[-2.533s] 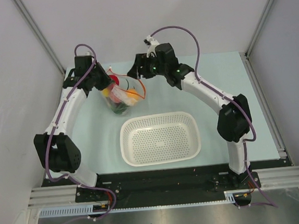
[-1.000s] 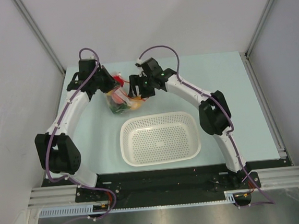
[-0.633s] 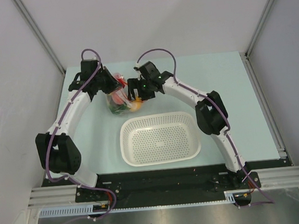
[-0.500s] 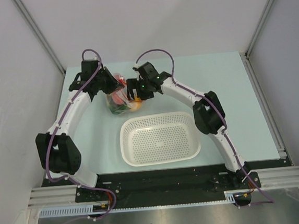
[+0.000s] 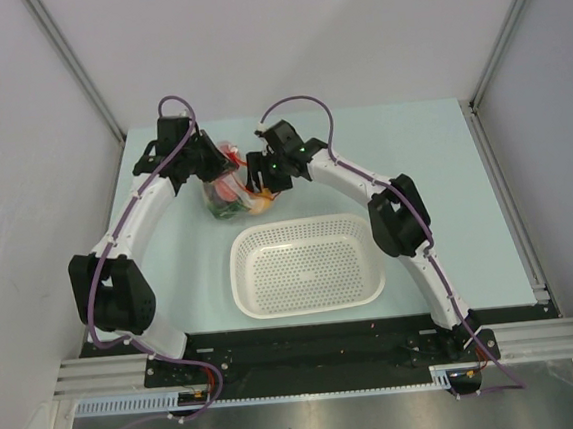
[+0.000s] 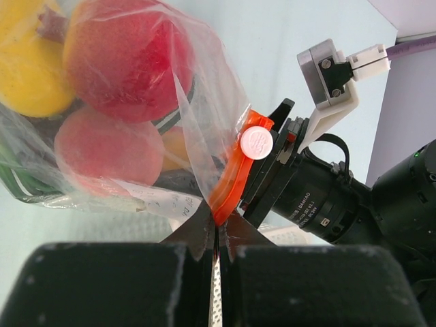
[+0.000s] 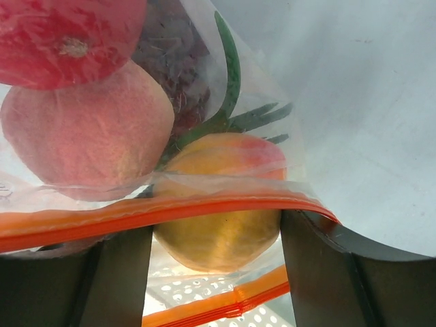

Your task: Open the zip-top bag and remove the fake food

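The zip-top bag [image 5: 226, 188] stands behind the basket with its mouth open, full of fake food. My left gripper [image 6: 218, 228] is shut on the bag's orange zip strip [image 6: 235, 174] and holds that edge up. A red fruit [image 6: 122, 54], a pink peach [image 6: 102, 146] and a yellow piece [image 6: 27, 61] press against the plastic. My right gripper [image 7: 216, 238] reaches into the mouth. Its fingers [image 7: 122, 272] touch both sides of an orange fruit [image 7: 218, 170]. Grapes [image 7: 170, 61] and green onion stalks [image 7: 228, 88] lie deeper in.
A white perforated basket [image 5: 303, 221] sits in front of the bag, near the middle of the table. Both grippers [image 5: 224, 163] [image 5: 256, 182] crowd the bag's mouth from either side. Grey walls close in the table on the left, back and right.
My right gripper has moved down into the bag's mouth, and its jaws have narrowed onto the orange fruit. The left gripper keeps hold of the zip strip.
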You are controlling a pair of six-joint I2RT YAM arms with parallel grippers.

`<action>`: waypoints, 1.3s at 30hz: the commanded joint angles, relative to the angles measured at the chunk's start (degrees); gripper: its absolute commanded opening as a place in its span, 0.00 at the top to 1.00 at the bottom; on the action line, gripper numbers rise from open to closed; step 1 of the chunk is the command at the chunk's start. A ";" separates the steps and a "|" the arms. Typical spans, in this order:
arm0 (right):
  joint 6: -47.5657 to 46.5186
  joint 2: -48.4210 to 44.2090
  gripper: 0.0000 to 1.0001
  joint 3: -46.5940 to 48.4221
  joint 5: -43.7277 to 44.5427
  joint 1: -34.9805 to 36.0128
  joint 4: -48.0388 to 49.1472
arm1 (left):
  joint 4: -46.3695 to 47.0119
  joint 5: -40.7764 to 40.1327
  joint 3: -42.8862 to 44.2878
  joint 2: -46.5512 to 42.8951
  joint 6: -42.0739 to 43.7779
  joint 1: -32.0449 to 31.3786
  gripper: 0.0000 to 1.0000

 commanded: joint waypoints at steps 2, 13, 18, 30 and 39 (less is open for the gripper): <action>2.29 -4.48 0.84 2.76 -0.53 0.24 0.19 | 2.11 -0.11 -0.50 -2.62 -0.01 -0.16 1.00; 5.73 -7.38 0.91 7.95 -1.41 0.15 0.63 | 0.97 -1.43 -1.20 -3.15 0.52 -0.07 1.00; 6.16 -9.83 0.92 8.48 -1.59 -0.02 0.63 | 0.88 -2.31 -2.08 -3.94 0.96 0.28 1.00; 11.34 -12.91 0.89 9.71 -6.68 -1.96 3.52 | 1.41 -2.40 -2.70 -5.44 1.22 3.53 1.00; 13.29 -14.93 0.86 9.62 -9.94 -2.92 4.33 | 1.32 -2.48 -2.87 -6.05 1.14 4.85 1.00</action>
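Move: My right fingers already grip the peach in the bag's mouth, at my hand point. The pink fruit touches it about 8 cm to the left and 1 cm farther out; the red fruit is some 9 cm left and 4 ahead. The basket's middle lies roughly 15 cm back, 9 cm right and a little lower. From my left hand, pinching the bag's zip edge, the peach is about 7 cm right, 1 cm back and 11 cm down. I keep my right fingers closed round the peach and lift it nearly straight up, about 17 cm, out through the orange-rimmed mouth, tipping that hand some 20 degrees so its fingers swing up towards level, pointing left. My left hand keeps its pinch on the zip edge and, late in the lift, draws it about 4 cm to the left, away from the peach. ##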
